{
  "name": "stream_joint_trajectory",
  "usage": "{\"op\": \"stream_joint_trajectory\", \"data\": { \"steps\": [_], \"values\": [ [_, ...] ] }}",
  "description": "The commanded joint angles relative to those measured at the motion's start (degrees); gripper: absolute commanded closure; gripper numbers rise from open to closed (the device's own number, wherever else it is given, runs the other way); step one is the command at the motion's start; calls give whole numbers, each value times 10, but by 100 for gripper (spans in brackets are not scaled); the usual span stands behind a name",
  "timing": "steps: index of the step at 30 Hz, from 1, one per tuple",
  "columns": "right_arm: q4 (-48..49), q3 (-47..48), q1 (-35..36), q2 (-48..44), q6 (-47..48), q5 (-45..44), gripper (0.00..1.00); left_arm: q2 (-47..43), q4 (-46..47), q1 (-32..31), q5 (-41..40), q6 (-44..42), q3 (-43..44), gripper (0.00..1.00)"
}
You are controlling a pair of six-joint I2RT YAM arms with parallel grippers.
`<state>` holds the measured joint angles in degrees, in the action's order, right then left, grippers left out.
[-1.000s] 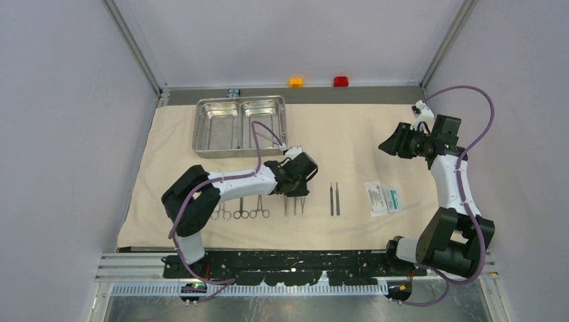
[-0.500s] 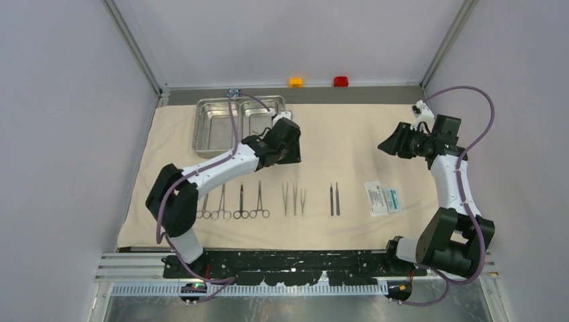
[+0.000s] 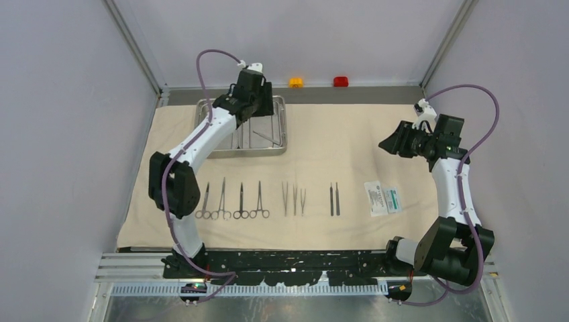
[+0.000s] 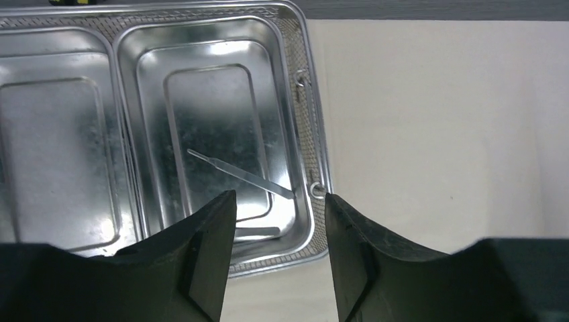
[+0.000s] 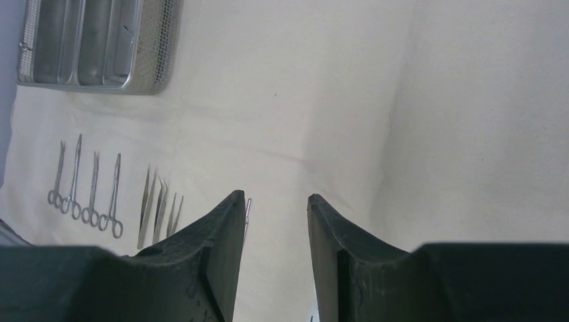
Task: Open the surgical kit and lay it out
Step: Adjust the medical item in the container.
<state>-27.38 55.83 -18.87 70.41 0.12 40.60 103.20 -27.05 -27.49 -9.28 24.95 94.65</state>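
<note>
The beige cloth wrap (image 3: 349, 141) lies spread flat. At its back left stands the steel two-compartment tray (image 3: 285, 127), and one thin straight tool (image 4: 241, 176) lies slanted in its right compartment. My left gripper (image 4: 280, 198) hovers open above the back part of the tray's right compartment, nothing between its fingers. Along the front of the cloth runs a row: several ring-handled forceps and scissors (image 3: 231, 201), three tweezers (image 3: 294, 199), two thin straight tools (image 3: 334, 199) and the white-and-green packet (image 3: 383, 198). My right gripper (image 5: 275, 196) hangs open and empty over the right side of the cloth.
An orange button (image 3: 296, 82) and a red button (image 3: 341, 81) sit on the grey strip behind the cloth. Grey walls close in the left and right sides. A black rail (image 3: 288, 258) runs along the near edge by the arm bases.
My left arm has swung from the tweezers in the front row back to the tray, and its jaws have opened on the way. The right arm has stayed put.
</note>
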Motion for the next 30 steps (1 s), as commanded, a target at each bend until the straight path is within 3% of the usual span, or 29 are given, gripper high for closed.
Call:
{"op": "stream_joint_trajectory", "data": {
  "steps": [1, 13, 24, 30],
  "values": [
    [-2, 27, -1, -3, 13, 0, 55, 81, -75, 37, 15, -78, 83, 47],
    [-45, 49, -1, 58, 62, -19, 55, 269, -219, 82, 72, -79, 252, 42],
    [-67, 65, -2, 108, 77, -20, 55, 308, -215, 83, 112, -34, 248, 44],
    [-66, 66, -1, 117, 75, -9, 55, 276, -194, 83, 114, -48, 210, 45]
  ]
}}
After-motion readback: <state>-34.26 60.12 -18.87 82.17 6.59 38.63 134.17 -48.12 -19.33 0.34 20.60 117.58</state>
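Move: The medical item, a slim metal instrument slanting across the tray's right compartment, lies about 4 cm ahead of the left hand, 2 cm to its left and 19 cm below. A second slim tool sits roughly 4 cm nearer the base and 2 cm left of it; the tray's right rim runs some 6 cm to its right, level with it. From the right hand, the medical item is about 17 cm ahead, 36 cm left, 16 cm below. Left hand sinks some 17 cm to the medical item, pitching down 30 degrees, fingers open; right lowers 5 cm. ##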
